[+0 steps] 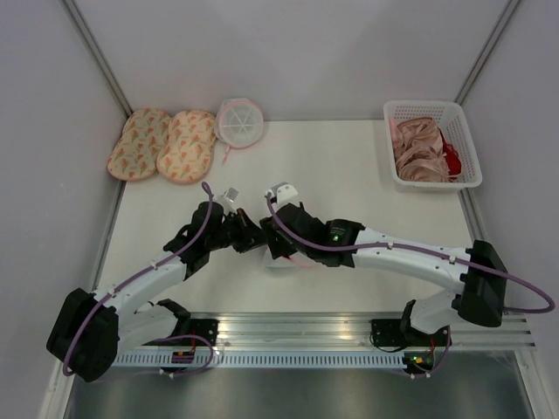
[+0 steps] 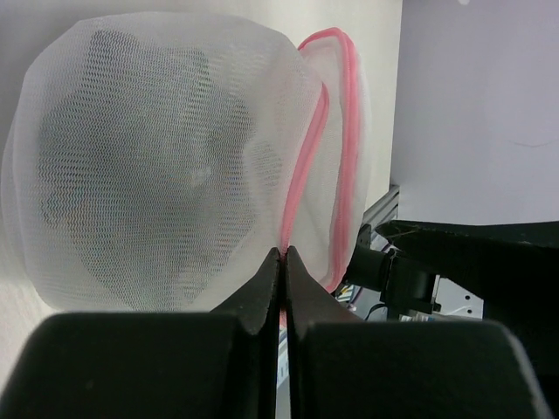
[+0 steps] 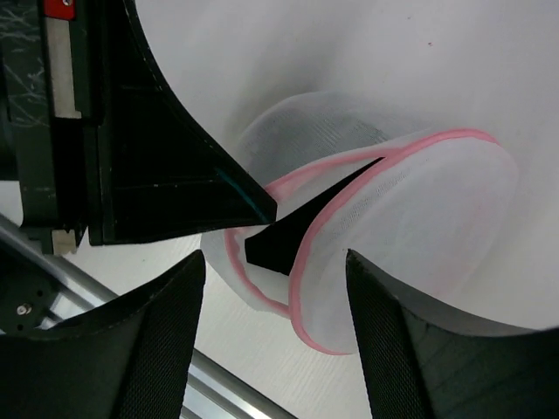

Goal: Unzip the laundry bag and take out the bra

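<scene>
The laundry bag (image 2: 175,105) is a white mesh pouch with pink zip edging, and its zip edges stand apart. The black bra (image 2: 131,183) shows as a dark shape through the mesh, still inside. My left gripper (image 2: 284,253) is shut on the pink edging at the bag's rim. In the right wrist view the bag (image 3: 419,209) lies between my open right gripper's (image 3: 275,262) fingers, with one left finger (image 3: 279,244) inside the opening. In the top view both grippers, left (image 1: 249,234) and right (image 1: 272,240), meet at mid-table and hide most of the bag (image 1: 284,260).
A similar round pouch with white spoke ribs (image 1: 238,120) lies at the back, beside two peach patterned pads (image 1: 162,144). A white basket (image 1: 467,144) at the back right holds beige-pink garments and a red one. A metal rail (image 1: 297,327) runs along the near edge.
</scene>
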Controlling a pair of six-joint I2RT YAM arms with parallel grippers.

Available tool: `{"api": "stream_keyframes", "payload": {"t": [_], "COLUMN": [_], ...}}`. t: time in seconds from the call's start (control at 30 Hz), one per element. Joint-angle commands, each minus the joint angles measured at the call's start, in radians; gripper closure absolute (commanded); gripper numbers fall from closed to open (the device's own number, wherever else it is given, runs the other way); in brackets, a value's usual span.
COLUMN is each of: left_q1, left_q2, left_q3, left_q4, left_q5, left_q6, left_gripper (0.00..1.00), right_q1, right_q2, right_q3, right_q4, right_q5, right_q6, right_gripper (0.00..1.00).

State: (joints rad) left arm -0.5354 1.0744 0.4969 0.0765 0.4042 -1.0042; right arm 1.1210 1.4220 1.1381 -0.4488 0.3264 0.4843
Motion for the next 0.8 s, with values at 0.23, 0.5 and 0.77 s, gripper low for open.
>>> {"api": "stream_keyframes", "payload": {"t": [0.23,0.5,0.77], "left_q1": [-0.005,-0.003,-0.003], "left_q2": [-0.028,-0.041,-0.077], "left_q3": [-0.014,-0.009,-0.014], "left_q4": [0.06,0.045,-0.006], "left_q5": [0.022,0.008,-0.022], "left_q6": [-0.033,-0.025,-0.013], "left_gripper": [0.98,0.98,0.98], "right_q1": [0.048,0.046,0.045], "right_q2": [0.187,0.132,-0.014], "right_q3": [0.146,0.121,0.022], "right_q4": [-0.258,-0.396,-0.513], "right_q5": [0.345,0.482,0.649], "right_q6": [0.088,0.174,0.348], "right_gripper": [0.54,1.0,0.99]}}
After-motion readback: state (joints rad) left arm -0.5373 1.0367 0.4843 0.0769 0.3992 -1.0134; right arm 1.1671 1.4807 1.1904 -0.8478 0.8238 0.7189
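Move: The right hand, wide open, hovers over the unzipped laundry bag. The pink-edged rim of its loose flap lies about 2 cm ahead, 4 cm to the right and 4 cm below. The black bra shows in the gap beside that rim, some 2 cm ahead, roughly level sideways and 7 cm down. From the left hand, already shut on the bag's opposite rim, the flap rim is about 5 cm to the right, 1 cm ahead and nearly level. The right fingers shut on the flap's pink rim, pinching it after the open hand sinks nearly 4 cm and eases slightly forward. They then draw the flap to the right, away from the left hand, ending about 10 cm right of the start and rising a little, while the wrist rolls and swings clockwise, some 30 degrees in all. The left fingers keep their pinch and hold the bag in place. ##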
